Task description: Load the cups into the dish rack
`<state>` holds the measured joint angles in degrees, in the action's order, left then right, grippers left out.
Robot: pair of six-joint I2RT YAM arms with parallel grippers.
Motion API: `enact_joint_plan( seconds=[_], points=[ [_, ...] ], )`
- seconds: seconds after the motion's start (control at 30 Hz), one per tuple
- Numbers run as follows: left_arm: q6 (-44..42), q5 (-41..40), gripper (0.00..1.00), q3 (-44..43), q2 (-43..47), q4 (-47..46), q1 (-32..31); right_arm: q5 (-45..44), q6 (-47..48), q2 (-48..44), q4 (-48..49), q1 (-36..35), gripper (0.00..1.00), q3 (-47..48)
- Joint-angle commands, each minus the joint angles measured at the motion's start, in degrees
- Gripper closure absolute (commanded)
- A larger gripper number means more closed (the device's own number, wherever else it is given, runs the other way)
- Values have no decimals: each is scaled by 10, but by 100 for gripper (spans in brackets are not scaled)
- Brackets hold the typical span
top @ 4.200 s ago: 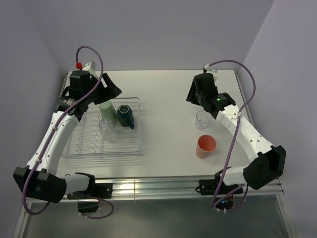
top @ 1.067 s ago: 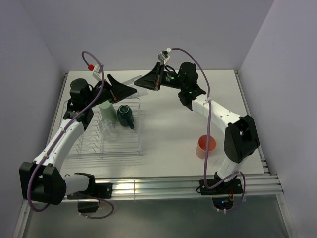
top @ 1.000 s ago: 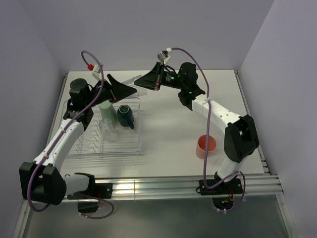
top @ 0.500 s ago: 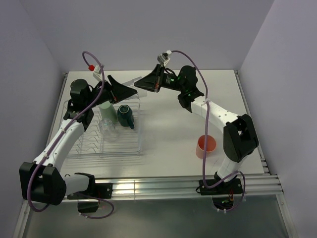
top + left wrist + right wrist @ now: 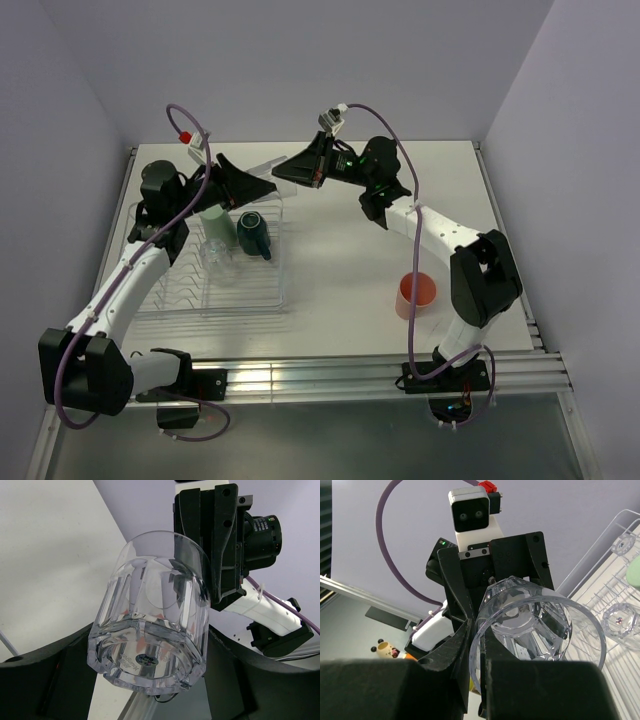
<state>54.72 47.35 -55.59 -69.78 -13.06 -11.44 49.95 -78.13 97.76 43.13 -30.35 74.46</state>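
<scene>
A clear glass (image 5: 270,168) hangs in the air over the back edge of the dish rack (image 5: 215,303), held between both arms. My right gripper (image 5: 480,650) is shut on its rim, one finger inside the wall and one outside. My left gripper (image 5: 150,672) has its fingers against both sides of the glass (image 5: 150,625) near the base. In the rack stand a pale green tumbler (image 5: 213,222), a dark teal mug (image 5: 253,232) and a clear glass (image 5: 215,255). A salmon-pink tumbler (image 5: 416,294) sits on the table at the right.
The rack's raised wire rim (image 5: 620,527) and upright prongs lie below and to the left of the held glass. The right arm (image 5: 440,235) stretches across the table's middle. Walls close off the back and both sides.
My left jaws are still wide open, now around the glass that the right gripper holds. The right gripper and glass shifted far up and left.
</scene>
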Motion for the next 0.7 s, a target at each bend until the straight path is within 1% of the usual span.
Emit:
enact_joint_plan(
  seconds=[0.0, 0.07, 0.1, 0.17, 0.2, 0.3, 0.43, 0.67],
  points=[
    [-5, -29, 77, -4, 4, -14, -2, 40, 2, -4, 53, -23, 100, -5],
    [-7, -29, 92, -7, 6, -9, -2, 38, 6, -4, 50, -23, 100, -7],
    [-8, -32, 100, -8, 9, -2, -2, 37, 9, -5, 48, -23, 97, -10],
    [-14, -37, 100, -11, 13, 4, -2, 31, 23, -7, 40, -23, 90, -12],
    [-16, -41, 100, -13, 16, 8, -2, 27, 31, -10, 17, -23, 82, -12],
    [-33, -58, 100, -25, 27, 37, -2, 10, 78, -22, -38, -22, 71, -12],
    [-70, -89, 100, -47, 40, 93, -1, -6, 111, -34, -78, -17, 67, -12],
    [-103, -121, 100, -80, 50, 166, 4, -15, 126, -47, -89, 5, 62, -28]
  ],
)
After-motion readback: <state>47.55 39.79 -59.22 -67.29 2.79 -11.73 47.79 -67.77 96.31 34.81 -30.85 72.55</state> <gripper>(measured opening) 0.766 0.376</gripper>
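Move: The clear glass is already in the left fingers, its middle about at the left hand point. The right hand pinches its wall near the mouth, with the glass's middle some 4 cm left of that hand and 4 cm below. From the left hand, the dish rack's middle lies about 22 cm left, 3 cm ahead and 30 cm down. In the rack, the dark green mug is some 8 cm left and 5 cm ahead, the light green cup 17 cm left and 5 cm ahead. Downwards both hands go together, the right by about 3 cm and the left by barely half that, while the right fingers open off the glass's wall and still straddle it. The left hand keeps its grip around the glass body, easing a little left towards the rack and turning about 10 degrees, partly counter-clockwise. ##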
